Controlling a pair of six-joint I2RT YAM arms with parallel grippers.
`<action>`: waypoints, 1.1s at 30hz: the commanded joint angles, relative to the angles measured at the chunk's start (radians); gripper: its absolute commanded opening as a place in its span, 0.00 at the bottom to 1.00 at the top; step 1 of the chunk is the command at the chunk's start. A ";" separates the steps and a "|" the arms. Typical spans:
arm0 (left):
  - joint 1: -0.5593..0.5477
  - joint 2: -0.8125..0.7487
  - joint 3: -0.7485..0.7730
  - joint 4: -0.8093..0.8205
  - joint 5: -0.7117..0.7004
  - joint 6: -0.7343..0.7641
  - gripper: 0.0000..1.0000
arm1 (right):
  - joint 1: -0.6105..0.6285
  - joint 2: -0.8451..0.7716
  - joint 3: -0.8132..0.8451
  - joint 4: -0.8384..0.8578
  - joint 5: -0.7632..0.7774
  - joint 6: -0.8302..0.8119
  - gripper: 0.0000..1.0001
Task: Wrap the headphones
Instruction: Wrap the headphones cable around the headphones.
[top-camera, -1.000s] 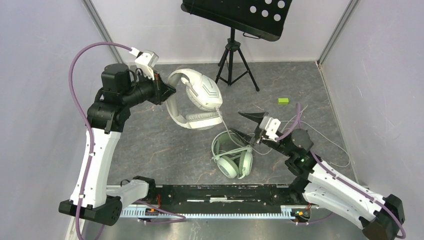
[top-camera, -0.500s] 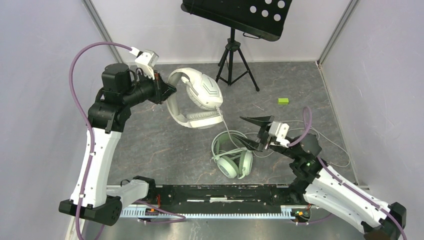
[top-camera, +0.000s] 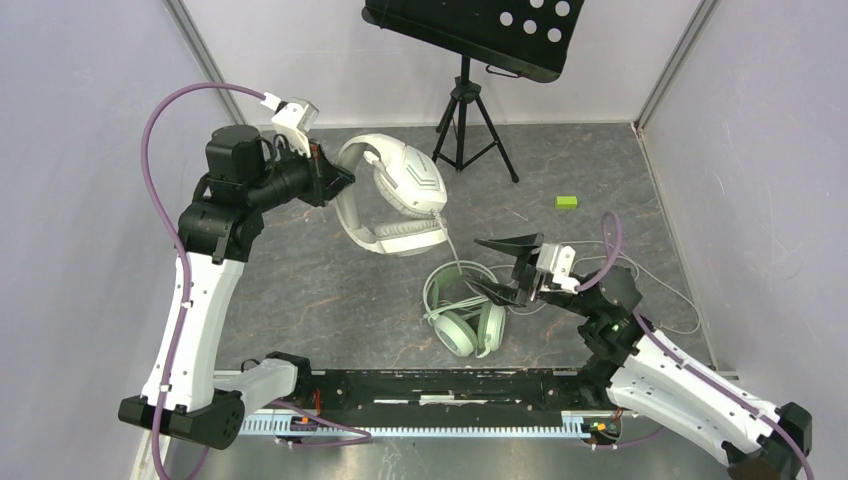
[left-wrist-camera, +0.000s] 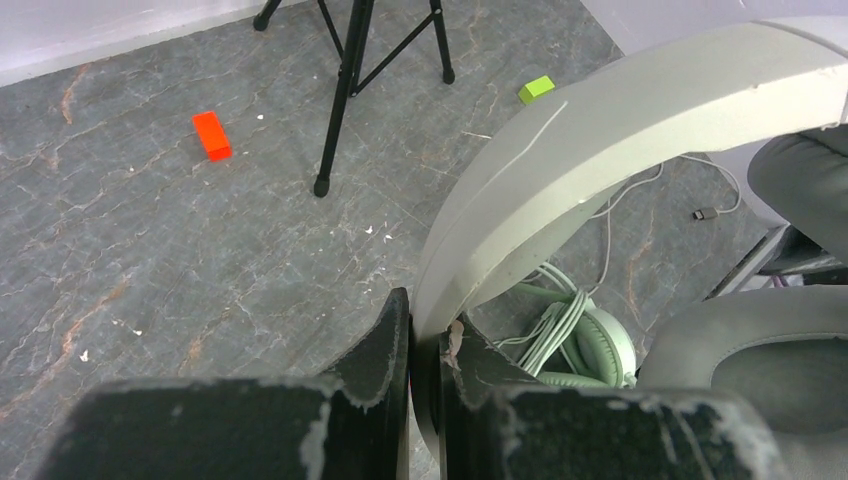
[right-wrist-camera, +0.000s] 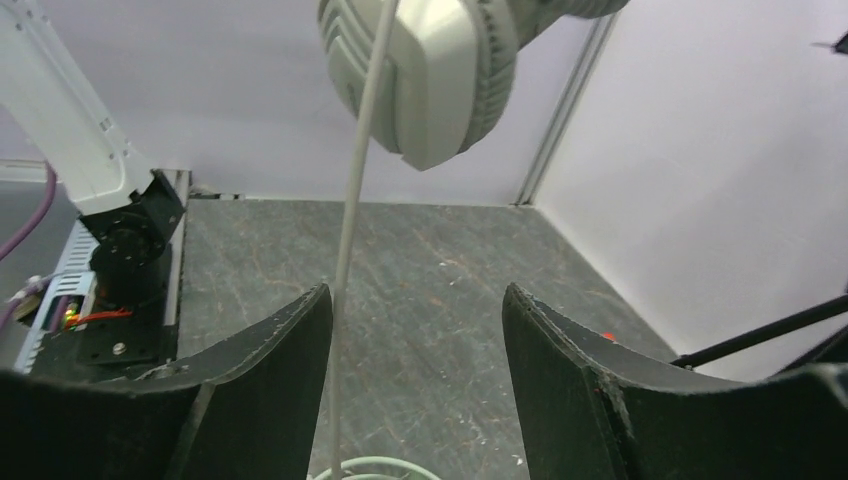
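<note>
My left gripper (top-camera: 335, 182) is shut on the headband of the white-grey headphones (top-camera: 395, 195) and holds them above the floor; the headband (left-wrist-camera: 600, 130) arcs across the right half of the left wrist view. Their thin pale cable (top-camera: 452, 255) hangs down from the chevron-marked earcup (right-wrist-camera: 430, 70) and passes just inside the left finger of my open right gripper (top-camera: 497, 265), as the right wrist view shows (right-wrist-camera: 345, 250). The mint-green headphones (top-camera: 465, 312) lie on the floor below, with their cable wound on them (left-wrist-camera: 585, 335).
A black music stand on a tripod (top-camera: 468, 110) stands at the back. A small green block (top-camera: 566, 202) lies at the right, a red block (left-wrist-camera: 211, 135) shows in the left wrist view. Loose cable (top-camera: 660, 290) trails toward the right wall.
My right gripper has shifted a little at the hanging cable, which now lies between its open fingers. The left arm holds the white headphones almost still.
</note>
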 joint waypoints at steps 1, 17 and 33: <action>-0.006 -0.005 0.029 0.091 0.055 -0.086 0.02 | 0.017 0.039 -0.002 0.047 -0.076 0.035 0.67; -0.012 0.035 0.107 0.122 0.195 -0.152 0.02 | 0.059 0.126 -0.186 0.214 0.000 -0.037 0.43; -0.062 0.067 0.179 0.038 0.354 -0.061 0.02 | 0.056 0.135 -0.227 0.342 0.195 -0.173 0.00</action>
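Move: The white headphones' cable hangs from the cups beside the right hand; the stretch it goes for is about 3 cm to its left and 8 cm lower, neither ahead nor back. The green headphones lie on the table about 5 cm ahead, 1 cm left and 28 cm below. The white headphones, held by the left hand, are roughly 10 cm ahead of the right hand, 14 cm left and 4 cm up. From the left hand that cable stretch is some 18 cm right, 12 cm back and 13 cm down. Down by about 11 cm goes the right hand, swinging a little to its left at first and easing forward late on, while its wide-open fingers shut and pinch the hanging cable above the green headphones; it ends with a slight rise. The left hand keeps its hold on the white headband and, in the second half, lifts it some 5 cm while shifting right and a little back, turning clockwise. ##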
